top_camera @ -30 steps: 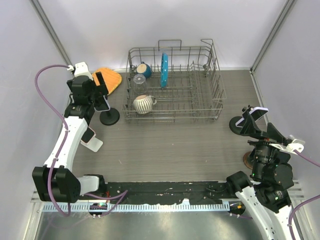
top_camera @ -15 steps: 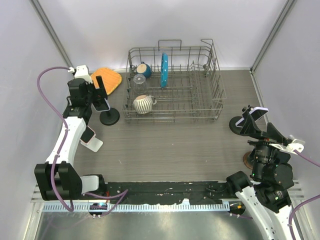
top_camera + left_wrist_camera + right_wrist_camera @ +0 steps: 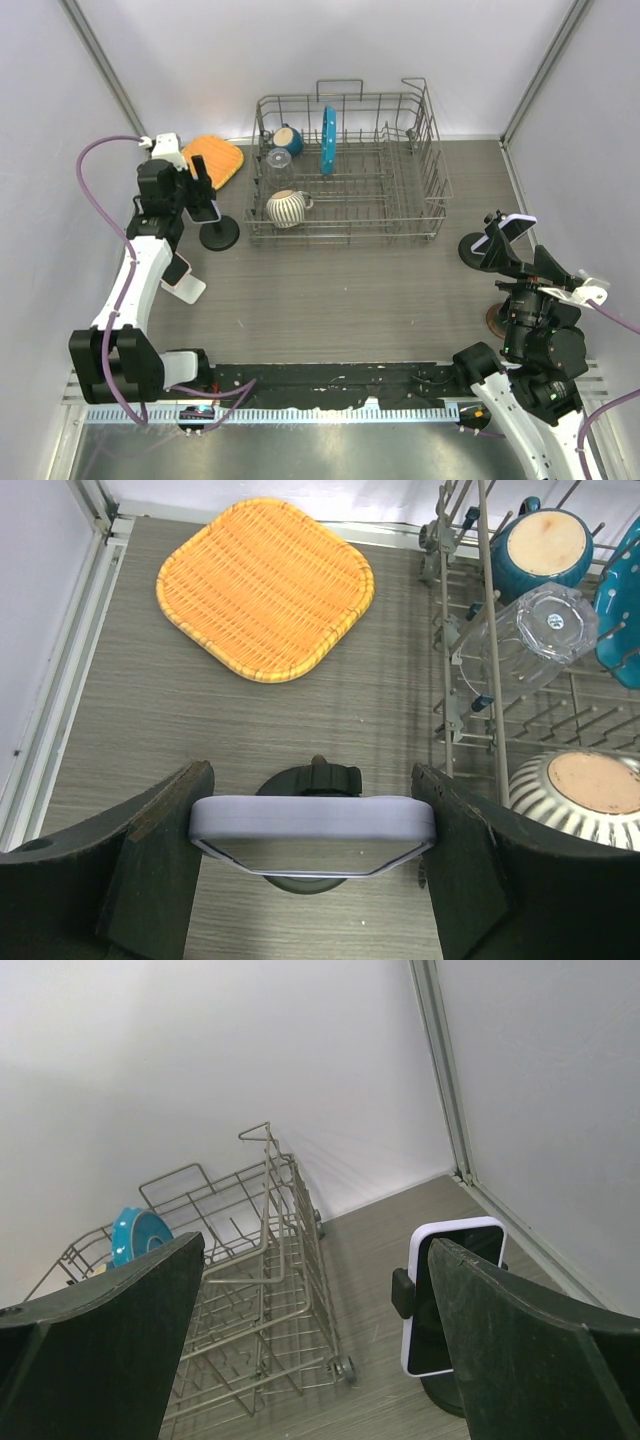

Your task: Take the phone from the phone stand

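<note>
My left gripper (image 3: 199, 192) is shut on a lavender phone (image 3: 206, 211), one finger on each end of it. In the left wrist view the phone (image 3: 312, 822) spans the gap between the fingers (image 3: 160, 850), just above the black phone stand (image 3: 318, 777). The stand's round base (image 3: 220, 236) sits on the table left of the dish rack. A second white phone (image 3: 511, 227) sits clamped in another black stand (image 3: 472, 250) at the right, also in the right wrist view (image 3: 450, 1295). My right gripper (image 3: 518, 256) is open and empty just near of it.
A wire dish rack (image 3: 350, 170) with a striped mug, a glass, a blue cup and a blue plate stands at the back. An orange woven mat (image 3: 215, 157) lies at the back left. Another phone (image 3: 182, 275) rests propped on a white stand beside the left arm.
My left wrist has shifted slightly, with the lavender phone still between its fingers over the stand. The right arm has not moved.
</note>
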Available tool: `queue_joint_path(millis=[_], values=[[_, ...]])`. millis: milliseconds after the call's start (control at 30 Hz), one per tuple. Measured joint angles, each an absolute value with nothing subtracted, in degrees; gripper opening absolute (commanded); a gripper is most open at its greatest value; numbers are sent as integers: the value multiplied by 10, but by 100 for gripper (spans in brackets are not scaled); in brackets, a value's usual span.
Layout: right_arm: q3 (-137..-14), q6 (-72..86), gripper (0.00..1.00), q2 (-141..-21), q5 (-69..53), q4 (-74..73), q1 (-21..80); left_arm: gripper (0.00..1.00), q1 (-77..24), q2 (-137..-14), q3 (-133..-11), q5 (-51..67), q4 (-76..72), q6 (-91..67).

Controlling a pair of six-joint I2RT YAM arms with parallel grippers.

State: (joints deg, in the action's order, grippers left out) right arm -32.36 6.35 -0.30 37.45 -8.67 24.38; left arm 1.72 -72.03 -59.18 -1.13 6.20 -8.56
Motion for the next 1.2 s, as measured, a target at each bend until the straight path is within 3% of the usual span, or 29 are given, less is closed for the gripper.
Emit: queue_joint_path(millis=[300,700,933,1200], values=[[-323,58,100,-3,374,-86,244,34,-39,-650,-584,-30,140,-59],[-319,44,100,-3,341,-77,244,18,-70,-496,-566,55,256,-81],[-328,47,100,-14,272,-90,244,15,-146,-490,-560,176,283,-107],[-397,80,100,-155,72,-123,244,15,-323,-539,-580,216,270,-82]])
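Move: The left hand already grips the phone on its stand by the side edges, just below the hand point; the round base is roughly 17 cm beneath. The open table it heads for lies about 18 cm back and 24 cm right; the striped cup is some 21 cm right and 3 cm ahead, the orange mat 19 cm ahead and 3 cm left. From the right hand, the phone is about 70 cm left, 20 cm ahead and 10 cm lower; a second phone stand sits 15 cm ahead, 6 cm right. Back and to the right, the left hand carries the gripped phone with its stand some 30 cm, first rising about 4 cm and easing slightly lower, away from the orange mat to in front of the dish rack, wrist swinging about 55 degrees clockwise. The right hand starts later, sweeping left about 11 cm towards the phone with a little forward, turning counter-clockwise, fingers open and empty. ##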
